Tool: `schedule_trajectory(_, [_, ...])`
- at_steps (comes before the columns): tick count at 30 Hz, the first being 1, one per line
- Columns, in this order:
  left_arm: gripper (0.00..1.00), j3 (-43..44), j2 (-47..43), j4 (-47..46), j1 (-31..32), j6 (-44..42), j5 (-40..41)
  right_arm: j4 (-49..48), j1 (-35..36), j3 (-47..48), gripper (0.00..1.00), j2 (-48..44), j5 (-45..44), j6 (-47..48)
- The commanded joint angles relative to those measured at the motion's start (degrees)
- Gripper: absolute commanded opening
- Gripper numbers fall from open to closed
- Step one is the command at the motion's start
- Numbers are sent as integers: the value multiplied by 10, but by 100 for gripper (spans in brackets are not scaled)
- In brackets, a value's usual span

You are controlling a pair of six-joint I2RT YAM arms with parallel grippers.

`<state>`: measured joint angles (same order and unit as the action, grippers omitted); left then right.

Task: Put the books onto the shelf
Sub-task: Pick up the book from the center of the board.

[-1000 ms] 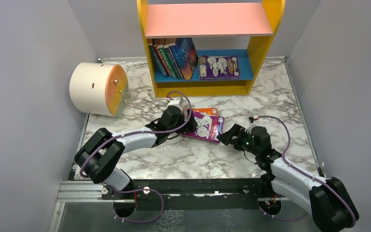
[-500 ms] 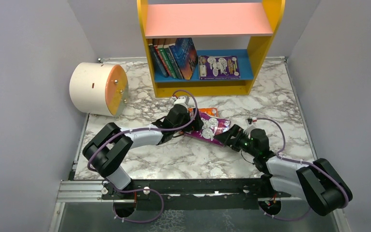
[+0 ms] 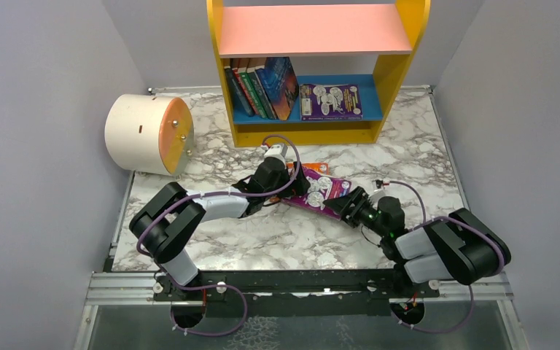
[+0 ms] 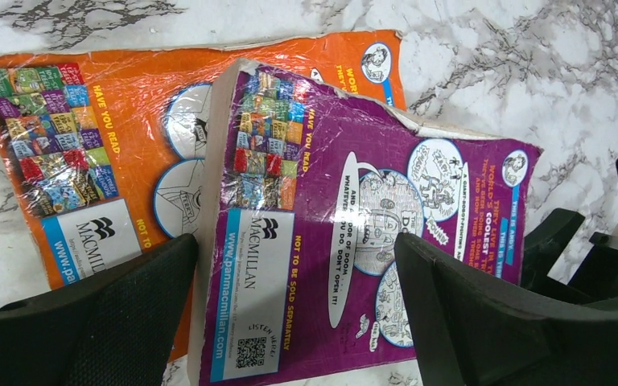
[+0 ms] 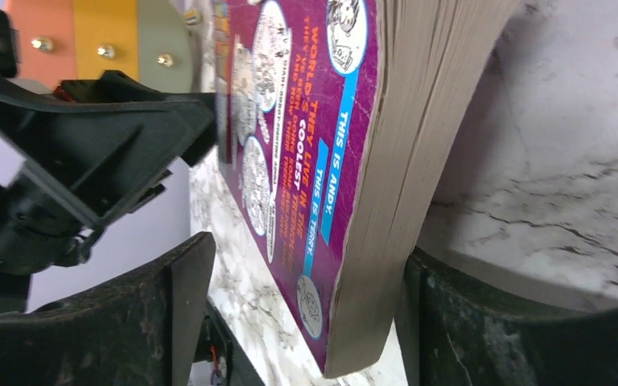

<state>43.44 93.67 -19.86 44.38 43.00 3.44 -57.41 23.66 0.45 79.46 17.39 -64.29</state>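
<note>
A purple book lies on the marble table, partly over an orange book. My left gripper is open above them. In the left wrist view its two fingers straddle the purple book, with the orange book to the left. My right gripper is open at the purple book's right corner. That corner sits between its fingers, the page edge close to one finger and a gap on the cover side. The shelf stands behind with several books upright and a purple one flat.
A cream cylinder with an orange end lies at the back left of the table. Grey walls close in both sides. The shelf's pink upper board overhangs its blue lower board.
The left gripper slid the purple book to the right. The right gripper came in from the right, took the book's corner between its fingers and narrowed its jaws.
</note>
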Motion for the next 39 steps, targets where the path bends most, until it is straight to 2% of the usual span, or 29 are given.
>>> schedule_trajectory(1, [86, 1, 14, -14, 16, 24, -38, -123, 2, -56, 70, -6, -1, -42])
schedule_trajectory(5, [86, -1, 8, -23, 20, 31, -37, -64, 2, -59, 65, -98, -36, -42])
schedule_trajectory(11, [86, -9, -1, -49, 35, 41, -32, 221, 2, -21, 58, -336, -117, 9])
schedule_trajectory(14, [86, -5, 1, -59, 41, 42, -30, 319, 2, 5, 55, -401, -147, 43])
schedule_trajectory(16, [86, 0, 6, -62, 44, 42, -30, 364, 2, 30, 55, -395, -144, 58])
schedule_trajectory(18, [86, 5, 13, -65, 46, 42, -34, 381, 2, 54, 55, -351, -126, 66])
schedule_trajectory(21, [86, 9, 20, -70, 49, 44, -38, 345, 2, 63, 53, -275, -94, 55])
schedule_trajectory(25, [86, 6, 19, -74, 50, 45, -39, 293, 2, 45, 39, -240, -95, 37])
schedule_trajectory(31, [86, 2, 7, -76, 50, 44, -37, 348, 2, 50, 11, -307, -139, 48])
schedule_trajectory(35, [86, 2, -29, -58, 51, 21, -9, 410, 2, 69, 5, -368, -166, 62])
schedule_trajectory(39, [86, 26, -105, 47, 50, -26, 99, 456, 2, 87, 1, -434, -183, 77])
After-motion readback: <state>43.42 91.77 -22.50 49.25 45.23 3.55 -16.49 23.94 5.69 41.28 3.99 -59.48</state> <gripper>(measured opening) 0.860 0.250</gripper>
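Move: The purple book slants beneath the hands: its middle is some 6 cm to the left of the right hand and 4 cm ahead of it, roughly 1 cm lower, with its near right corner already between that hand's open fingers. The orange book lies flat about 8 cm ahead and 11 cm left of the right hand, 3 cm below. For the left hand, the purple book's middle is about 3 cm back, 4 cm right and 3 cm down. The right hand, with the purple book's near right corner between its fingers, rises almost 9 cm while easing to its right and tipping its fingers up, then sinks about 7 cm again, closes until it pinches the corner across the book's thickness, and lifts some 3 cm, turned roughly 10 degrees clockwise. The left hand, fingers staying wide open over the book's left end, shifts some 3 cm to the right and 2 cm back, then begins to rise. ##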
